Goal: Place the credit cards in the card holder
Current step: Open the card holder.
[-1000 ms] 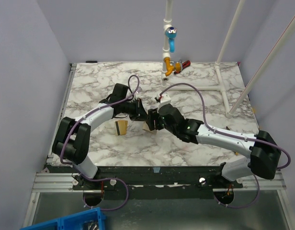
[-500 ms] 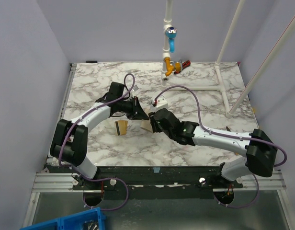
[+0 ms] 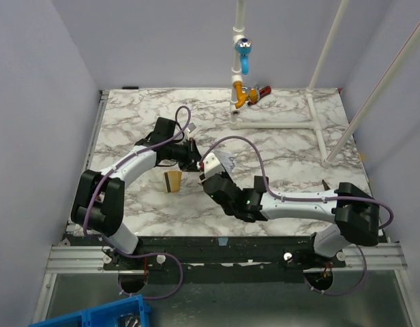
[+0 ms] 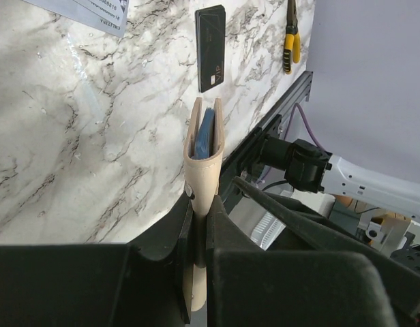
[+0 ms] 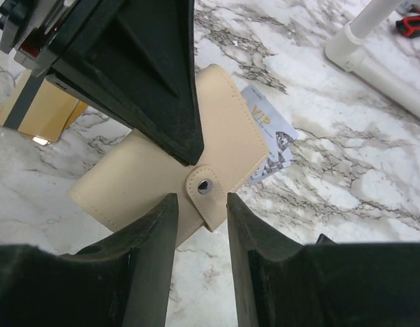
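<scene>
My left gripper [image 4: 200,221] is shut on the beige card holder [image 4: 203,160], held on edge above the table, its blue inside showing at the open top. In the right wrist view the card holder [image 5: 148,177] faces me with its snap tab [image 5: 207,194] hanging down. My right gripper [image 5: 200,225] is open, one finger on each side of the tab, small gaps both sides. The gold-orange card [image 5: 39,109] lies to the left, the pale patterned card [image 5: 268,139] behind the holder, and the black card [image 4: 211,48] flat on the marble. Both grippers meet mid-table, the left [image 3: 194,158] and the right [image 3: 208,180].
A white pipe frame [image 3: 278,124] with blue and orange fittings [image 3: 243,92] stands at the back. A red-handled tool [image 3: 263,90] lies beside it. Yellow-handled pliers [image 4: 290,41] lie near the table's edge rail [image 4: 278,129]. The gold card [image 3: 172,181] sits just left of the grippers.
My right gripper has turned and come slightly nearer, under the holder, and its jaws have narrowed around the snap tab. The left gripper keeps its grip and has shifted slightly left.
</scene>
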You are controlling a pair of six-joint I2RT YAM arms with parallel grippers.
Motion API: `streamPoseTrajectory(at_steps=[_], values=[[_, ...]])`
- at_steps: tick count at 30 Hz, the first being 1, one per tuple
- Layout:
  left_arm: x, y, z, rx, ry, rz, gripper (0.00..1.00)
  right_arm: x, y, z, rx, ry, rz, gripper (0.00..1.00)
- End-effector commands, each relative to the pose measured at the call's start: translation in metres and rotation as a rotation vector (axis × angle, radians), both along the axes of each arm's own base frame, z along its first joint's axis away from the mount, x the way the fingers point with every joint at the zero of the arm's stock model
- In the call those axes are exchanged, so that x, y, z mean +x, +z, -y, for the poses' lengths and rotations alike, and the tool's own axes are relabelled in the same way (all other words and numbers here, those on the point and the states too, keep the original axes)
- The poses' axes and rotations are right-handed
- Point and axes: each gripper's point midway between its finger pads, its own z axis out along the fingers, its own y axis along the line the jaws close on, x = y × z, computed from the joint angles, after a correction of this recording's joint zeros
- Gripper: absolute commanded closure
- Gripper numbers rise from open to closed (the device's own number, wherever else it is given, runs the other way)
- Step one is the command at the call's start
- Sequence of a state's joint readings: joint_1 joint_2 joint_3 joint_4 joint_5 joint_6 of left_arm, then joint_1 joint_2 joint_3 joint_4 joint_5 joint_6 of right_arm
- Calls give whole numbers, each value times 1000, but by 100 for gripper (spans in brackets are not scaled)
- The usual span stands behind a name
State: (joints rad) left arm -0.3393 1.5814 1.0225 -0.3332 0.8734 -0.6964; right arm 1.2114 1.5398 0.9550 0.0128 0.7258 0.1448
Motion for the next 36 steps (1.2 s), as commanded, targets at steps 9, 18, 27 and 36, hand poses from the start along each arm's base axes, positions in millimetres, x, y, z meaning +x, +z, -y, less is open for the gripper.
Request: streamPoseTrajectory(at_steps=[9, 18, 27, 36], values=[[-2, 34, 4, -105, -28, 42, 100, 13, -8, -1, -46, -99, 180, 89], [-3, 35, 3, -111, -27, 45, 100, 22, 5, 6, 6, -185, 227, 99], [-6, 34, -1, -91, -22, 79, 100, 37, 21, 43, 136, -336, 216, 99], [-7, 31, -2, -80, -12, 83, 100, 38, 21, 65, 218, -419, 179, 99]])
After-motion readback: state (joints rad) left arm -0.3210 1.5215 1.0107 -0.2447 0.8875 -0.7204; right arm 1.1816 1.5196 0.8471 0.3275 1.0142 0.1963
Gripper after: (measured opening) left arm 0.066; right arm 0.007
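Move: The holder's snap strap lies just off my right fingertips, about 2 cm ahead of that hand, 1 cm to its left and 1 cm lower. From my left hand, which already grips the holder, the strap is some 3 cm to the right, 1 cm back and 2 cm down. From my right hand, the silver cards lie on the table about 10 cm ahead and 7 cm right, the gold cards roughly 5 cm ahead and 13 cm left, both some 12 cm below. I shut my half-open right fingers at the strap while easing about 1 cm forward. Then, keeping them shut, I draw that hand to the right past the holder's right edge by some 4 cm, rising about 3 cm and going a little farther forward, the wrist swinging clockwise and tipping up. My left hand keeps its pinch on the holder and rises about 2.5 cm with it. ##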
